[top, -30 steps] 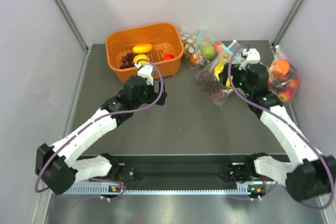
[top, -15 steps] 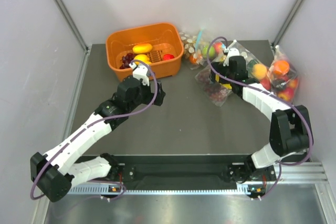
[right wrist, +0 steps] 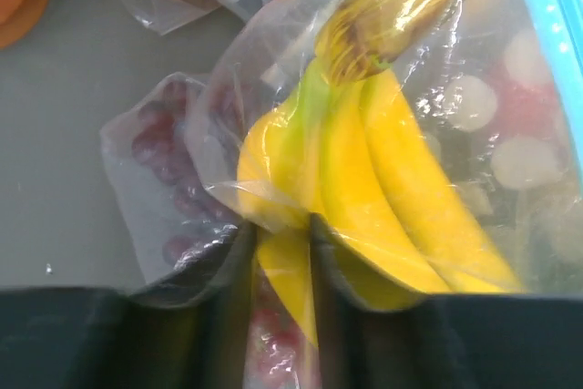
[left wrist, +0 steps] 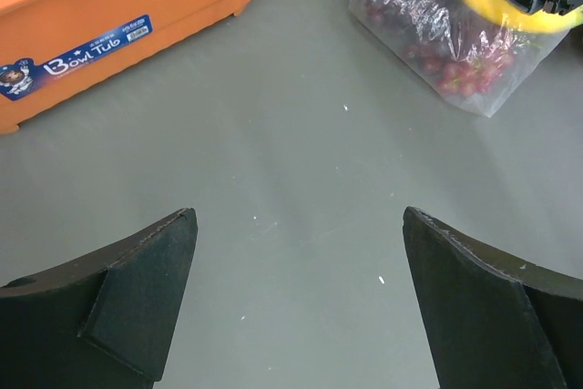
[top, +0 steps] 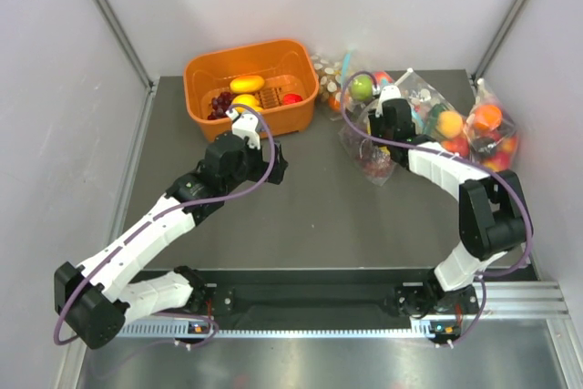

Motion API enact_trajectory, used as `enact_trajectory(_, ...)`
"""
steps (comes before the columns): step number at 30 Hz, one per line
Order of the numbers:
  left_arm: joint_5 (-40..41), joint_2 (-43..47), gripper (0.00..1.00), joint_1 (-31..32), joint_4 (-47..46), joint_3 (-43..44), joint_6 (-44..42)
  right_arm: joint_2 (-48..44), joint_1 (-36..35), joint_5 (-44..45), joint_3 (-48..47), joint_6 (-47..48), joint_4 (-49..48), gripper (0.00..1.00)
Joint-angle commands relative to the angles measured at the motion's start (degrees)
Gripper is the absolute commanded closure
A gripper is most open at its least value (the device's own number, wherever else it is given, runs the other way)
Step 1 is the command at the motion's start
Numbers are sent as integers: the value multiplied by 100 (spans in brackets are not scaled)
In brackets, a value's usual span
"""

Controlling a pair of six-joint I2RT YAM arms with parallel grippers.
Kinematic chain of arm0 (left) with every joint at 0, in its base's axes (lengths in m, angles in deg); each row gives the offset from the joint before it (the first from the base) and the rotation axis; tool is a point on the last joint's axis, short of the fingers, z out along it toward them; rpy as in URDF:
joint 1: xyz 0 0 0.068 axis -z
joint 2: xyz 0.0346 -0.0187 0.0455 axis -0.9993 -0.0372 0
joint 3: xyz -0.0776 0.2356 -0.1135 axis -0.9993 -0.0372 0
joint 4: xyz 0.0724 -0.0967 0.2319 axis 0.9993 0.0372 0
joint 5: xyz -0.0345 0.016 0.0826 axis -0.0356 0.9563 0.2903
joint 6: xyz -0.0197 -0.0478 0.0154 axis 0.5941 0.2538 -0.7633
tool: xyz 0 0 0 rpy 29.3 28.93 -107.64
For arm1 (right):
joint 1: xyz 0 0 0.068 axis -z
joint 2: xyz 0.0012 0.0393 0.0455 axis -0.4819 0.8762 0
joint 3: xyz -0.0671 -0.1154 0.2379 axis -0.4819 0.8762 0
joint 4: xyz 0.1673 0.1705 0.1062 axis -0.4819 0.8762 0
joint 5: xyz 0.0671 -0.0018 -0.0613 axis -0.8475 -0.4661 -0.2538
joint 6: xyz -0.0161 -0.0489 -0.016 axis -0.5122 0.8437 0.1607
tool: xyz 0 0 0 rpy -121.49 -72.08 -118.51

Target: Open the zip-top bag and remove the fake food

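The zip-top bag (top: 369, 159) lies crinkled at the back right of the table, with dark red grapes (left wrist: 444, 54) inside it. My right gripper (top: 386, 127) is shut on the lower end of the yellow bananas (right wrist: 364, 170). A fold of the bag's plastic (right wrist: 228, 134) is caught between its fingers (right wrist: 239, 261). A light blue zip strip (right wrist: 557, 34) runs along the right edge of the right wrist view. My left gripper (left wrist: 301, 298) is open and empty above bare table, left of the bag. It shows in the top view (top: 271, 167) too.
An orange tub (top: 299, 54) holding fruit stands at the back left, close to my left gripper. Its wall also shows in the left wrist view (left wrist: 137, 6). A white-dotted bag (top: 330, 75) and a bag of apples and oranges (top: 487, 134) lie behind and right of the zip-top bag.
My right gripper has swung left and toward the back, and the bag and bananas have moved left with it. The right arm now bends sharply. My left arm has barely moved.
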Motion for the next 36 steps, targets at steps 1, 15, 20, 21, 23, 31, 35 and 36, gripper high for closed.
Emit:
enact_trajectory(1, -17, 59, 1, -4, -100, 49, -18, -105, -202, 103, -156, 42, -153, 82)
enact_trajectory(15, -394, 24, 1, 14, -232, -74, -141, -1229, -1370, 235, 143, -914, 488, 100)
enact_trajectory(20, -553, 85, 1, 58, -522, -259, -229, -1819, -1906, -196, 205, -1048, 602, 100)
enact_trajectory(21, -553, 120, 1, 58, -661, -354, -229, -1985, -1994, -344, 231, -1031, 646, 100)
enact_trajectory(23, -536, 207, 1, 58, -803, -460, -194, -2126, -2222, -485, 336, -995, 769, 100)
enact_trajectory(31, -1177, 261, 1, 49, -1785, -821, 130, -3084, -2847, -925, 1635, -881, 366, 100)
enact_trajectory(35, -1274, -11, 1, 58, -2235, -979, 254, -3558, -3032, -1320, 2199, -925, 111, 100)
enact_trajectory(36, -1300, -73, 1, 49, -2305, -1023, 350, -3603, -3076, -1399, 2391, -934, -98, 100)
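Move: The bag of bananas and grapes lies right at the right gripper, its middle about 1 cm ahead, 2 cm to the right and 2 cm below, with the half-closed fingers over its near-left part. The dotted bag with the peach is some 14 cm to the right and 3 cm ahead. The green-apple bag is about 12 cm ahead and 7 cm left. From the left gripper, the banana-and-grape bag lies about 13 cm ahead, 27 cm right and 13 cm below. Shut the right fingers the rest of the way on the bag's plastic beside the bananas, then carry it back some 22 cm and left 14 cm, away from the dotted bag to the open table before the left gripper. Arc up about 7 cm and sink again, turning the hand some 30 degrees counter-clockwise. Late on, bring the left gripper a little right towards the bag, fingers still wide. ##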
